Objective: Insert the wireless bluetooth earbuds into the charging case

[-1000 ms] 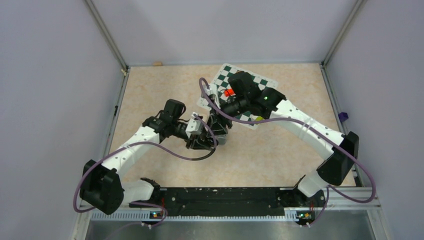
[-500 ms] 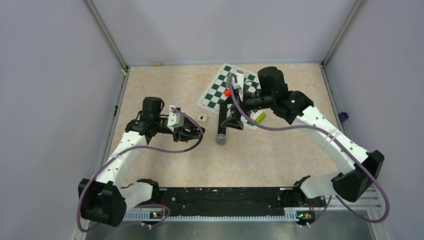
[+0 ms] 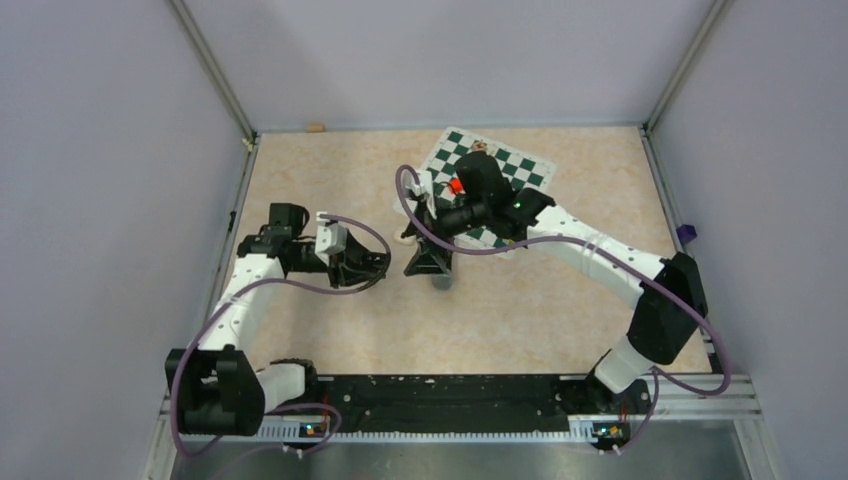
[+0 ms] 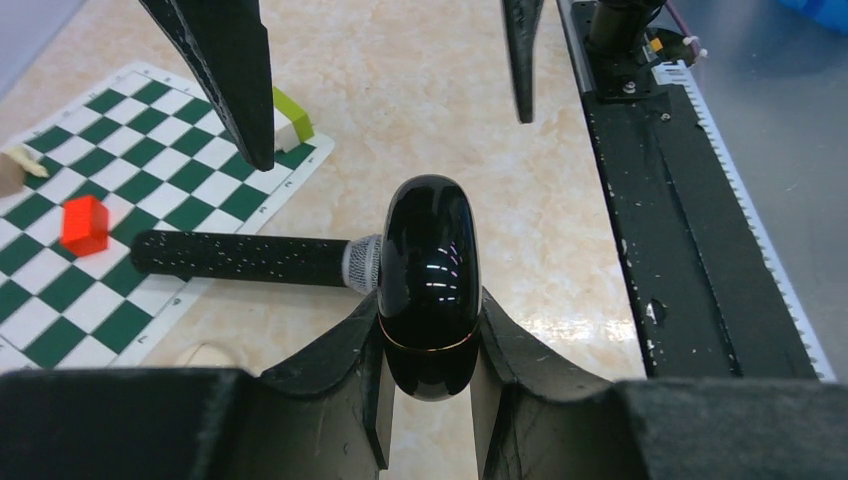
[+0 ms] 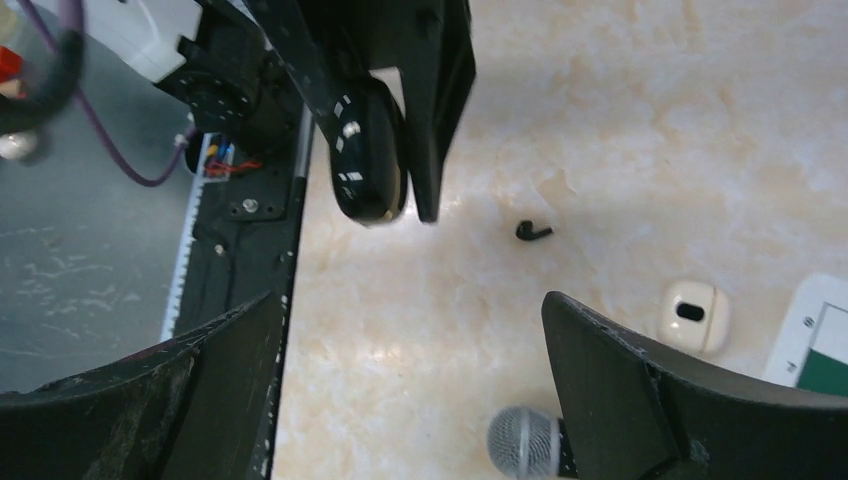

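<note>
My left gripper [image 4: 430, 300] is shut on the charging case [image 4: 429, 280], a glossy black oval with a thin gold seam, closed and held above the table. In the top view it [image 3: 366, 266] is left of centre. One black earbud [image 5: 533, 231] lies on the beige tabletop, just beyond the case [image 5: 368, 165] in the right wrist view. An off-white rounded piece with a dark slot [image 5: 693, 315] rests nearby; whether it is a bud I cannot tell. My right gripper [image 5: 400, 400] hangs open, empty, fingers pointing nearly level over the microphone's head [image 5: 525, 445], close to the left gripper's right side [image 3: 428, 262].
A black microphone [image 4: 250, 260] lies with its handle on the green-and-white chessboard mat [image 4: 120, 130]. A red block [image 4: 83, 222] and a yellow-green block [image 4: 291, 113] sit on the mat. The black base rail [image 4: 680, 250] runs along the near edge.
The right gripper opened wide, then swung back from the mat to hover beside the microphone's head. The left arm drew away to the left with the case.
</note>
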Controlling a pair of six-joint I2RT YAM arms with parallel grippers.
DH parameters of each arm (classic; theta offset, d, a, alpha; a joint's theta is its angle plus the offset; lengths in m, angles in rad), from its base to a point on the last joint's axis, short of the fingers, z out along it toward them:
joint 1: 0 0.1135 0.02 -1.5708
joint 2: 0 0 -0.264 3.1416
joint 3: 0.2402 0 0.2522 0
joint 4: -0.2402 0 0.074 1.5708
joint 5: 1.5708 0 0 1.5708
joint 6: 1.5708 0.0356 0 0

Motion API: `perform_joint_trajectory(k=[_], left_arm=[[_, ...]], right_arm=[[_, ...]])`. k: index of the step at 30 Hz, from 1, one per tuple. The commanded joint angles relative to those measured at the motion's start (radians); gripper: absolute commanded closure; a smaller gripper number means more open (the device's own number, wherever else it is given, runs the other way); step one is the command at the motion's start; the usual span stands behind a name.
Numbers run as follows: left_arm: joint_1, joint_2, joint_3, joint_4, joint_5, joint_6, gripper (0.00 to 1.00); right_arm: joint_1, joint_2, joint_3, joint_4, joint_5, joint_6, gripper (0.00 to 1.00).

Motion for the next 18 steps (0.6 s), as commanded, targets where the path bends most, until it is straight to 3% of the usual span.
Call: perform_joint_trajectory(k=[1,7,18], left_arm=[[0.002,0.057,0.055,-0.241,0.065,0.245,1.00],[0.002,0.051,0.047,-0.275,0.071,0.287,1.00],[0.000,0.017,0.017,-0.218,0.081,0.232,1.00]], right_arm=[[0.033,0.014,0.073,0.152,-0.074,0.139,0.01],[0.044,0.036,0.037,0.271,-0.020,0.259,0.01],[0.119,0.093,0.062,0.244,0.096,0.232,0.01]])
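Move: The black charging case, held in my left fingers with most of it sticking out about 2 cm to the right of that hand, lies some 7 cm to the left of my open right hand, about 1 cm back and 1 cm higher. From the right hand, all some 20 cm below: the microphone's head 3 cm ahead and 5 cm right, the black earbud 3 cm ahead and 10 cm left, the white case 12 cm ahead and 4 cm left. I bring my wide-open right hand about 5 cm left towards the charging case, arching up nearly 3 cm and then dipping again, its tips lifting slightly. My left hand keeps its grip on the case, easing back and down by some 1.5 cm each before creeping up a little. ##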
